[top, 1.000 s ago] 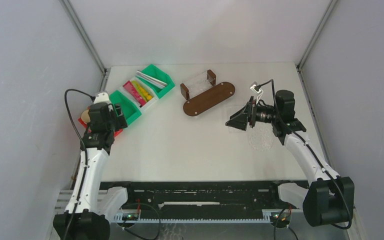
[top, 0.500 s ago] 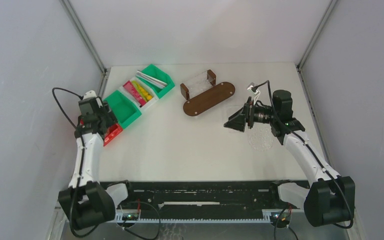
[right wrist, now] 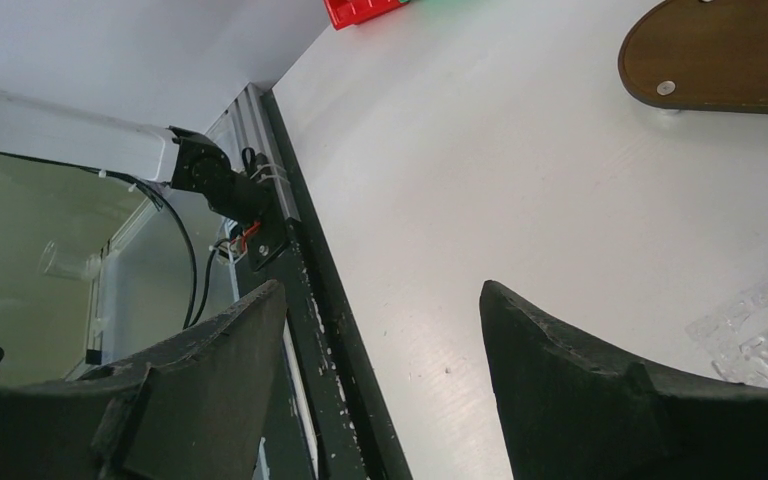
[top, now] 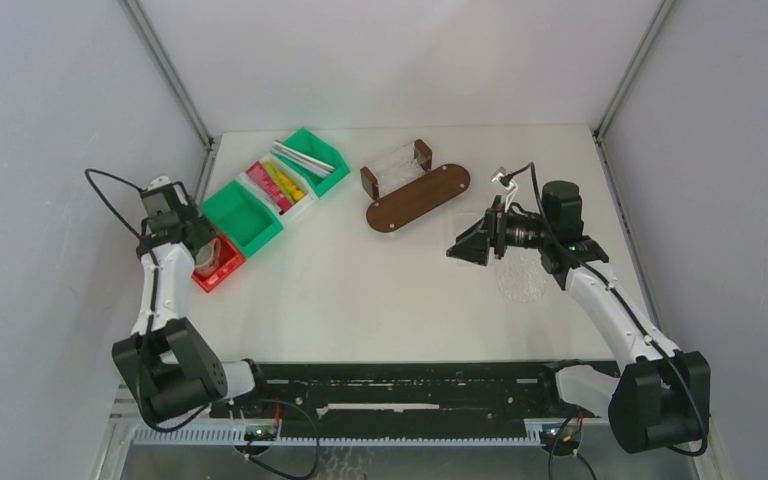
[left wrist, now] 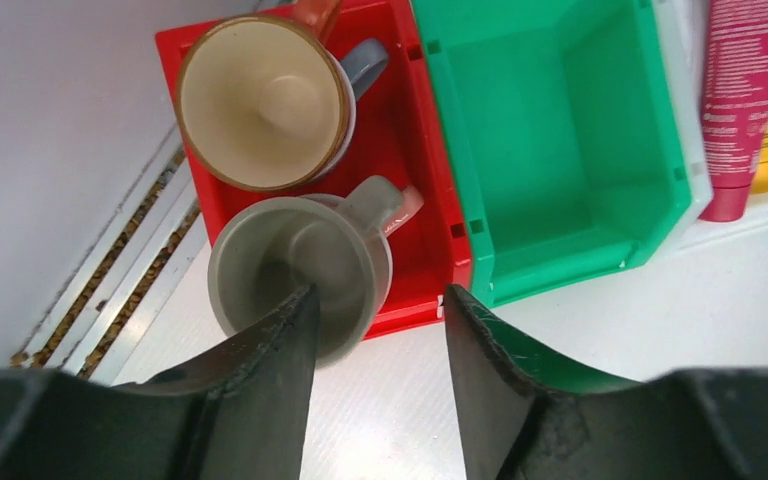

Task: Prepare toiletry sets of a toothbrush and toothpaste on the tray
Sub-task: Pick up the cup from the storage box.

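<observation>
In the left wrist view a red bin (left wrist: 425, 190) holds four mugs in two stacks: on top a grey mug (left wrist: 345, 255) with a grey handle, and behind it a cream-lined mug (left wrist: 260, 100) with a brown rim and reddish-brown handle. My left gripper (left wrist: 378, 295) hangs open over the grey mug, its left fingertip over the mug's mouth and its right one outside, holding nothing. Red and yellow tubes (left wrist: 745, 100) lie in a white bin. Toothbrushes (top: 303, 160) fill the far green bin. The brown oval tray (top: 417, 197) sits mid-table. My right gripper (top: 465, 246) is open and holds nothing.
An empty green bin (left wrist: 560, 150) stands between the red bin and the tube bin. A clear holder with brown ends (top: 397, 167) sits behind the tray. A bumpy clear plastic sheet (top: 520, 275) lies under my right arm. The left wall is close to the red bin.
My left arm swung left and back, uncovering the red bin with its gripper over the grey mug, and its jaws narrowed. The right gripper barely moved.
</observation>
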`<action>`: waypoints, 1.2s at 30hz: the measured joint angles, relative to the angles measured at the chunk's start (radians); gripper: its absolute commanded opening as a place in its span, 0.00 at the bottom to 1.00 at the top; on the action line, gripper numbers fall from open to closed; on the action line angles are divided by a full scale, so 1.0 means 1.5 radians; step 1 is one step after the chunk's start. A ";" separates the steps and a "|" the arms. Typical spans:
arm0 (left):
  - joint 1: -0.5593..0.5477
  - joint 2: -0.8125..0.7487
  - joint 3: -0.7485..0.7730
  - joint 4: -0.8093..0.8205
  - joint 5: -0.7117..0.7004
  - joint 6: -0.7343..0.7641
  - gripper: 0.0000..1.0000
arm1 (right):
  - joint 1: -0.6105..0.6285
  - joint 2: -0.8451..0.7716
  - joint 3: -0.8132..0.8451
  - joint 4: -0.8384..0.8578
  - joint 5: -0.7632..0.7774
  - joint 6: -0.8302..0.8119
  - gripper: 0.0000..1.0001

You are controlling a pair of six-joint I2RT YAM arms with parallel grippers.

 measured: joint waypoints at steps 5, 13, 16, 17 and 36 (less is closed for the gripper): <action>0.046 0.062 0.005 0.003 0.055 -0.006 0.41 | 0.001 0.001 0.000 -0.001 0.001 -0.002 0.79; 0.053 0.085 0.012 0.001 0.084 -0.011 0.14 | 0.002 0.001 0.000 -0.002 0.001 -0.004 0.79; 0.053 0.088 0.017 0.000 0.092 -0.012 0.03 | 0.004 0.001 0.000 -0.002 0.002 -0.006 0.79; 0.053 0.088 0.017 -0.001 0.092 -0.011 0.01 | 0.004 0.001 0.000 -0.002 0.001 -0.006 0.79; -0.021 0.009 0.018 -0.018 0.040 0.009 0.00 | 0.005 0.004 0.000 -0.007 0.002 -0.014 0.78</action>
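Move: The grey cup sits at the near end of the red storage box, its middle about 4 cm to the left gripper's left, 1 cm back and 7 cm below. The cream cup is 5 cm farther out and 4 cm farther left than the grey one; the empty green box lies some 7 cm ahead of the gripper and 6 cm to its right. From the right gripper the grey cup is roughly 55 cm left, 4 cm ahead and 14 cm below. Bring the left gripper down about 3.5 cm over the grey cup's right-hand rim, rolling its left side down slightly, one finger inside the cup and one outside. Shut the half-open fingers to pinch the wall, then raise the cup back up about 3.5 cm while drawing some 2.5 cm to the right and undoing most of the roll. ##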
